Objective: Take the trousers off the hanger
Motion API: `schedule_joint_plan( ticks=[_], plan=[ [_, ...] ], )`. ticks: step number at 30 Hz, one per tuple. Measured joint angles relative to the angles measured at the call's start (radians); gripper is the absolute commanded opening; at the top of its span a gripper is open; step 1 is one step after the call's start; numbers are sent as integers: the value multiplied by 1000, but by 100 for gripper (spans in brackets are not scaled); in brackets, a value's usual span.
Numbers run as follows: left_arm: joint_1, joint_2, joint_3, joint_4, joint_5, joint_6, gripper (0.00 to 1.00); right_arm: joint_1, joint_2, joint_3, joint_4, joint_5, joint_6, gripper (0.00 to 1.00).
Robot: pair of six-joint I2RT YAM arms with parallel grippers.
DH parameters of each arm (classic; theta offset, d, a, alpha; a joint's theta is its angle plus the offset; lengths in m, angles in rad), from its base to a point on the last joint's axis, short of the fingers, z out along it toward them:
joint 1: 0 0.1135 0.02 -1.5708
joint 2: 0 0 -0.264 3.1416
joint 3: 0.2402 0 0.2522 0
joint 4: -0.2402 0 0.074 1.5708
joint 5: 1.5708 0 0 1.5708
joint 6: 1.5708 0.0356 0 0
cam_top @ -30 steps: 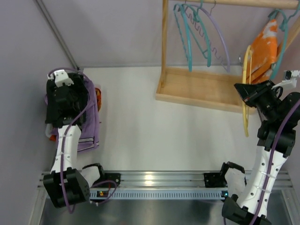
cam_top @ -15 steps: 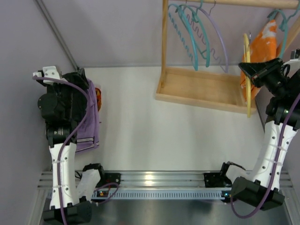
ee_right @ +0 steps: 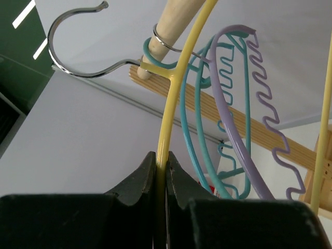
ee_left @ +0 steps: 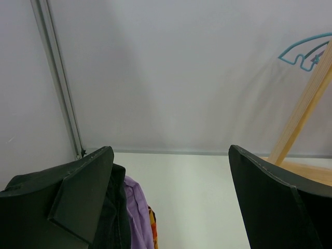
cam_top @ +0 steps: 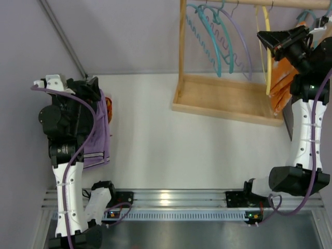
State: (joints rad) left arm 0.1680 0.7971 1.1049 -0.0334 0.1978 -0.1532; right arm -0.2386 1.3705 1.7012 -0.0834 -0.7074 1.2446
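Note:
The thin yellow hanger (cam_top: 268, 57) hangs bare and upright by the wooden rod (cam_top: 280, 3) at the top right. My right gripper (cam_top: 261, 36) is shut on its yellow arm (ee_right: 174, 93), the fingertips (ee_right: 148, 166) pinching it on both sides. Its chrome hook (ee_right: 78, 67) curls just left of the rod's end (ee_right: 174, 18); I cannot tell whether it rests on the rod. The black trousers (ee_left: 116, 218) lie heaped at the far left, next to the purple shirt (ee_left: 136, 218). My left gripper (ee_left: 170, 150) hovers above them, open and holding nothing; the left arm (cam_top: 67, 114) hides most of them from the top.
The wooden rack's base tray (cam_top: 223, 98) stands at the back right. Teal hangers (cam_top: 207, 36) and a lilac hanger (cam_top: 241, 41) hang from the rod. An orange-and-white garment (cam_top: 282, 78) hangs at the far right. The purple shirt (cam_top: 98, 145) spreads under the left arm.
The right arm has lifted the yellow hanger from low at the right up to the rod. The left gripper has opened wide and risen off the clothes pile.

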Motion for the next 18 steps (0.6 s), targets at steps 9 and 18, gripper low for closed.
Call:
schedule_joint_plan(
  ticks=[9, 18],
  plan=[
    [0, -17, 19, -24, 7, -14, 99, 51, 170, 132, 2, 79, -3, 0],
    [0, -22, 19, -45, 7, -16, 99, 73, 245, 162, 7, 121, 16, 0]
  ],
)
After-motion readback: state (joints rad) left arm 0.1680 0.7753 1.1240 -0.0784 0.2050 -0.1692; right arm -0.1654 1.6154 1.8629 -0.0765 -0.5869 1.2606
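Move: The right hand already grips the empty yellow hanger by its shoulder. The spot on the wooden rail that its hook is bound for lies about 12 cm ahead, 3 cm right and 5 cm above. From the same hand, the purple hanger hangs 12 cm ahead, 6 left and 8 below; the orange garment some 10 ahead, 8 right and 18 below. From the left hand, that rail spot is roughly 20 cm ahead, 58 right and 13 above. Keeping its pinch on the yellow hanger's shoulder, the right hand carries the hanger forward about 8 cm to the wooden rail, taking the open hook over the top of the rod. The first part runs nearly level, then the hand sinks some 2 cm and tips slightly down while slowing, fingers shut throughout. ##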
